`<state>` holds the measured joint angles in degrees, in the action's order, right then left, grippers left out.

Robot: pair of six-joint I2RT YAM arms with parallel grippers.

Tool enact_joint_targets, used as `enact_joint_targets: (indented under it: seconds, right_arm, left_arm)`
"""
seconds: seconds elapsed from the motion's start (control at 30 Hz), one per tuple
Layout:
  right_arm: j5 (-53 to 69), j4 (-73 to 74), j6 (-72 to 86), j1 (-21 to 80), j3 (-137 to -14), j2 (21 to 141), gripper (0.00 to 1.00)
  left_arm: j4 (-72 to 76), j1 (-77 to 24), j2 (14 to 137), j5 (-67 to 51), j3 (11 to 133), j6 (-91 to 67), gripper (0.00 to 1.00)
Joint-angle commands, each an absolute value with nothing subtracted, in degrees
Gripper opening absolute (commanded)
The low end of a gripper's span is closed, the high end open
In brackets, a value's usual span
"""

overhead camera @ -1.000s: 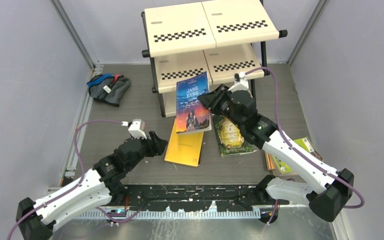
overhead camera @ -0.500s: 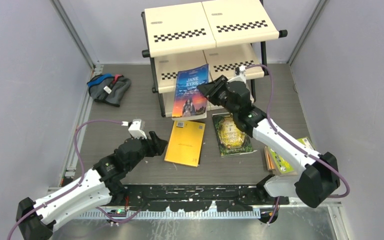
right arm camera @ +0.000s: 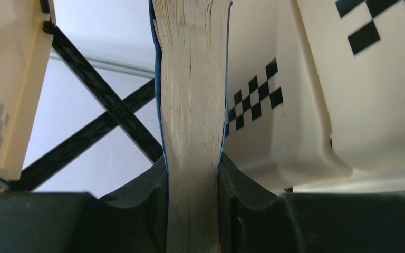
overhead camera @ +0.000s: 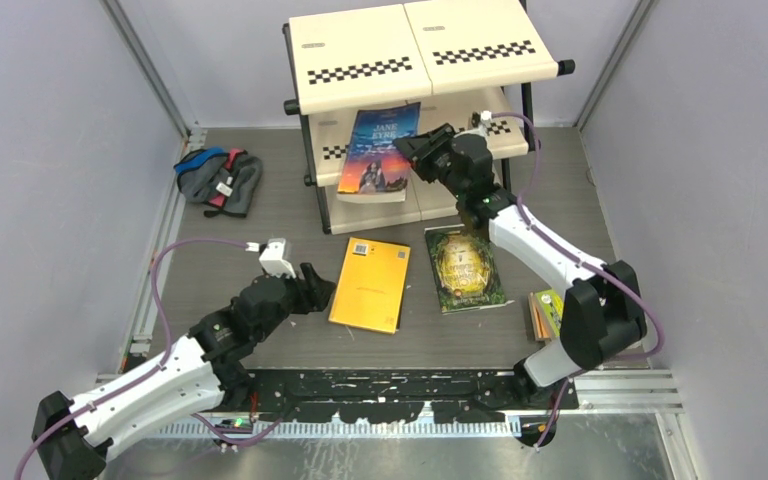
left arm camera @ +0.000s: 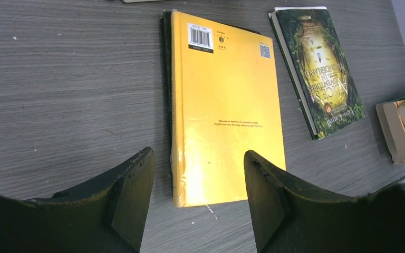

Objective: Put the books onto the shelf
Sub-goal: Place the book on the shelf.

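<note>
My right gripper [overhead camera: 412,150] is shut on the blue "Jane Eyre" book [overhead camera: 378,148], holding it over the middle tier of the shelf [overhead camera: 420,45]. In the right wrist view the book's page edge [right arm camera: 192,105] runs up between the fingers, cream checkered boards [right arm camera: 295,95] beside it. A yellow-backed book [overhead camera: 370,283] lies flat on the table on top of a darker one. A dark green-gold book [overhead camera: 463,268] lies to its right. My left gripper [left arm camera: 198,174] stands open just short of the near end of the yellow-backed book [left arm camera: 224,100].
A grey-blue cloth bundle [overhead camera: 220,177] lies at the far left by the wall. More books [overhead camera: 545,312], lime green among them, are stacked at the right behind my right arm. Grey walls close the table in on both sides.
My right arm has reached farther back, carrying the blue book from above the table books to the shelf's middle tier. The left arm has stayed put.
</note>
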<state>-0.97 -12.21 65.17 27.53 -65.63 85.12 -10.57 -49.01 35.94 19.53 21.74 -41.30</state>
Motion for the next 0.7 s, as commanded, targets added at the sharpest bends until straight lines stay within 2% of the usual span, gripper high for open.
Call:
enact_joint_targets:
  seconds: [0.0,0.43,0.67]
  right_arm:
    - [2.80,-26.23,70.18,26.85,-74.07,86.06,0.01]
    - [5.15,-24.12,70.23,26.76,-82.52,95.18,0.01]
    - [5.14,-22.57,69.81,26.81,-86.05,99.32,0.10]
  left_arm:
    - [-8.20,-49.13,35.91,20.45,24.43,-39.75,0.63]
    - [-7.48,-49.11,35.94,20.48,24.18,-39.20,0.63]
    - [-6.62,-49.13,36.34,20.30,23.99,-39.29,0.63]
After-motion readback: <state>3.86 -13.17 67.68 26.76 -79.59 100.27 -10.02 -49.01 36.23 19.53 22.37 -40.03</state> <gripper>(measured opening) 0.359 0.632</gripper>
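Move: The right hand already grips the Jane Eyre book by its right edge. The middle of the middle shelf's left half lies about 7 cm ahead, 7 cm left and 5 cm below the hand. The top shelf's left half is roughly 8 cm ahead, 7 cm left and 15 cm above; the yellow book on the table is some 18 cm back, 7 cm left and 28 cm below. From the left hand, that middle-shelf spot is about 29 cm ahead, 8 cm right and 12 cm above. Forward and then increasingly to the left, the right hand slides the held book deeper into the gap between the middle and top shelves, about 5.5 cm in and 4 cm across, at a slower pace than its approach. Its height stays almost level, the wrist turns only about 5 degrees, and the fingers keep their pinch on the book's page edge. ##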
